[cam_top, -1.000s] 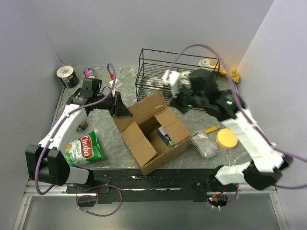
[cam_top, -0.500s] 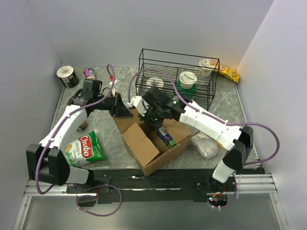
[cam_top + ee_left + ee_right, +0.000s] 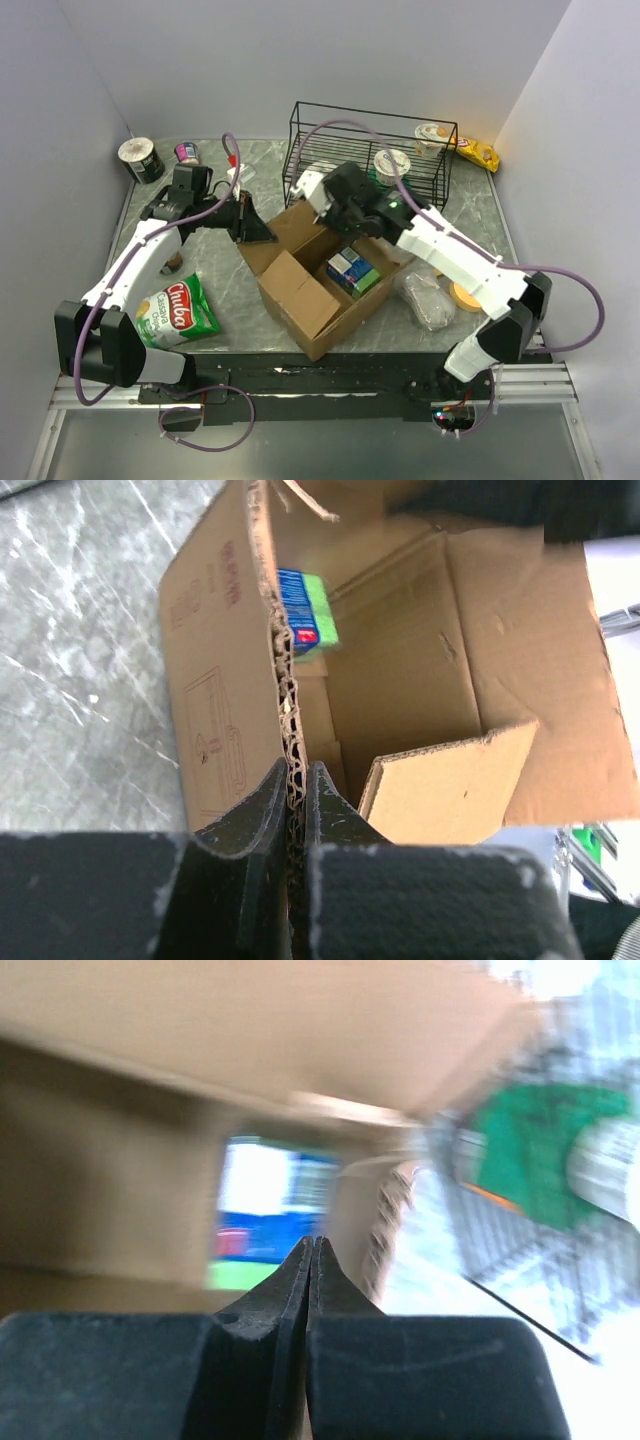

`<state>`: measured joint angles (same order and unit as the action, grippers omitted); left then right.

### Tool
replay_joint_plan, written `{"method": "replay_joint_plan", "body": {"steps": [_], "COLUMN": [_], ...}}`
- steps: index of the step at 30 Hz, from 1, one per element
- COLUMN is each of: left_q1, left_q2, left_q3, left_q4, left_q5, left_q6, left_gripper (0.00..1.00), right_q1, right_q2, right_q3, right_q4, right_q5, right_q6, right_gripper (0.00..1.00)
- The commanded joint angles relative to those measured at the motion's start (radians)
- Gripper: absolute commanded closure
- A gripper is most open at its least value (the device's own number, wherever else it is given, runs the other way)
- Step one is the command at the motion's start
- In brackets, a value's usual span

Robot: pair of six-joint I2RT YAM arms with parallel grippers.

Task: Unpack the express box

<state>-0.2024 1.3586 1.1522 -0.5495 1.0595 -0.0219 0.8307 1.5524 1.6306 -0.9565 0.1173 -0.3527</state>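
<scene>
The express box [image 3: 300, 300], a brown carton with its flaps up, stands open in the middle of the table. My left gripper [image 3: 256, 231] is shut on the edge of its left flap [image 3: 290, 680], and the corrugated edge runs between the fingers [image 3: 262, 805]. A blue and green pack [image 3: 352, 272] lies inside the box and also shows in the left wrist view as the pack [image 3: 305, 625]. My right gripper [image 3: 332, 222] hovers over the box's far flap, shut with nothing in it. In the blurred right wrist view this gripper [image 3: 313, 1245] points at the pack [image 3: 270, 1210].
A black wire basket [image 3: 330, 140] behind the box holds a green-banded cup [image 3: 392, 165]. Another cup [image 3: 432, 133] and a yellow packet [image 3: 480, 153] lie at the back right. A green Chuba bag [image 3: 178, 310], a clear bag [image 3: 427, 303], an orange disc [image 3: 462, 297] and two tins [image 3: 140, 158] surround the box.
My right arm left the cup in the basket and came down over the box with its jaws shut. The box shifted a little. The left gripper kept hold of the flap.
</scene>
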Motion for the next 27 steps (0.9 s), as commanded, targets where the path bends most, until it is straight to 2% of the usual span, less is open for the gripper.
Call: {"method": "replay_joint_plan", "body": {"steps": [1,7,10,14,16,18,22,25,27], "left_q1": [0.000,-0.003,-0.002,-0.003,-0.005,-0.008,-0.012,-0.014,-0.017], "left_q2": [0.013,0.042,-0.002,-0.096,-0.113,-0.148,-0.216,-0.236,-0.233], "left_q3": [0.052,0.098,0.092,0.050,0.044,0.043,0.041,0.063,0.081], "left_q4": [-0.136,-0.283,-0.264,-0.115,-0.095,-0.055,0.003,-0.023,-0.049], "left_q5": [0.128,0.142,0.157,0.162,0.157,0.133,0.077,0.062,0.057], "left_q6": [0.143,0.327,0.356,0.286,0.281,0.267,0.234,0.249,0.278], "left_gripper": [0.99,0.99,0.99,0.99,0.99,0.99,0.99,0.99,0.99], "right_q1": [-0.048,-0.083,-0.154,-0.185,-0.185,-0.183,-0.182,-0.148,-0.121], "right_q2": [-0.060,-0.090,-0.120,-0.178,-0.192,-0.222,-0.322,-0.440,-0.472], "right_q3": [0.009,-0.142,-0.241,-0.328,-0.353,-0.371,-0.313,-0.299,-0.327], "right_q4": [-0.010,0.028,0.042,0.013,0.010,0.019,0.123,0.261,0.314], "right_q5": [0.168,0.142,0.075,-0.189,-0.337,-0.360,-0.256,-0.286,-0.358], "right_q6": [-0.083,-0.085,-0.063,0.039,0.064,0.075,0.031,-0.057,-0.139], "right_gripper": [1.00,1.00,1.00,1.00,1.00,1.00,1.00,0.98,0.97]}}
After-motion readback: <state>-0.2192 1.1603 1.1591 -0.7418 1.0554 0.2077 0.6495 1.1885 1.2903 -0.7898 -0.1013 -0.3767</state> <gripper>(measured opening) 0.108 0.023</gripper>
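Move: The box's right-hand flap, still angled up, lies about 9 cm to the right of the right hand, some 3 cm back and 4 cm lower. Down in the box, the blue-green carton stands about 5 cm back from that hand, 2 cm to its right and 12 cm below; the near-left flap is roughly 12 cm back, 10 cm left, 5 cm lower. From the left hand, which already holds the far-left flap, the right-hand flap lies about 24 cm right, 3 cm back. The right-hand flap is swept outward by the right hand's shut fingers, going some 7 cm right and dipping nearly 5 cm, then drawing back about 4 cm before rising 6 cm with its left side tilting up. Meanwhile the left hand keeps its pinch on the far-left flap and drags the box back about 5 cm, lifting towards the end. ##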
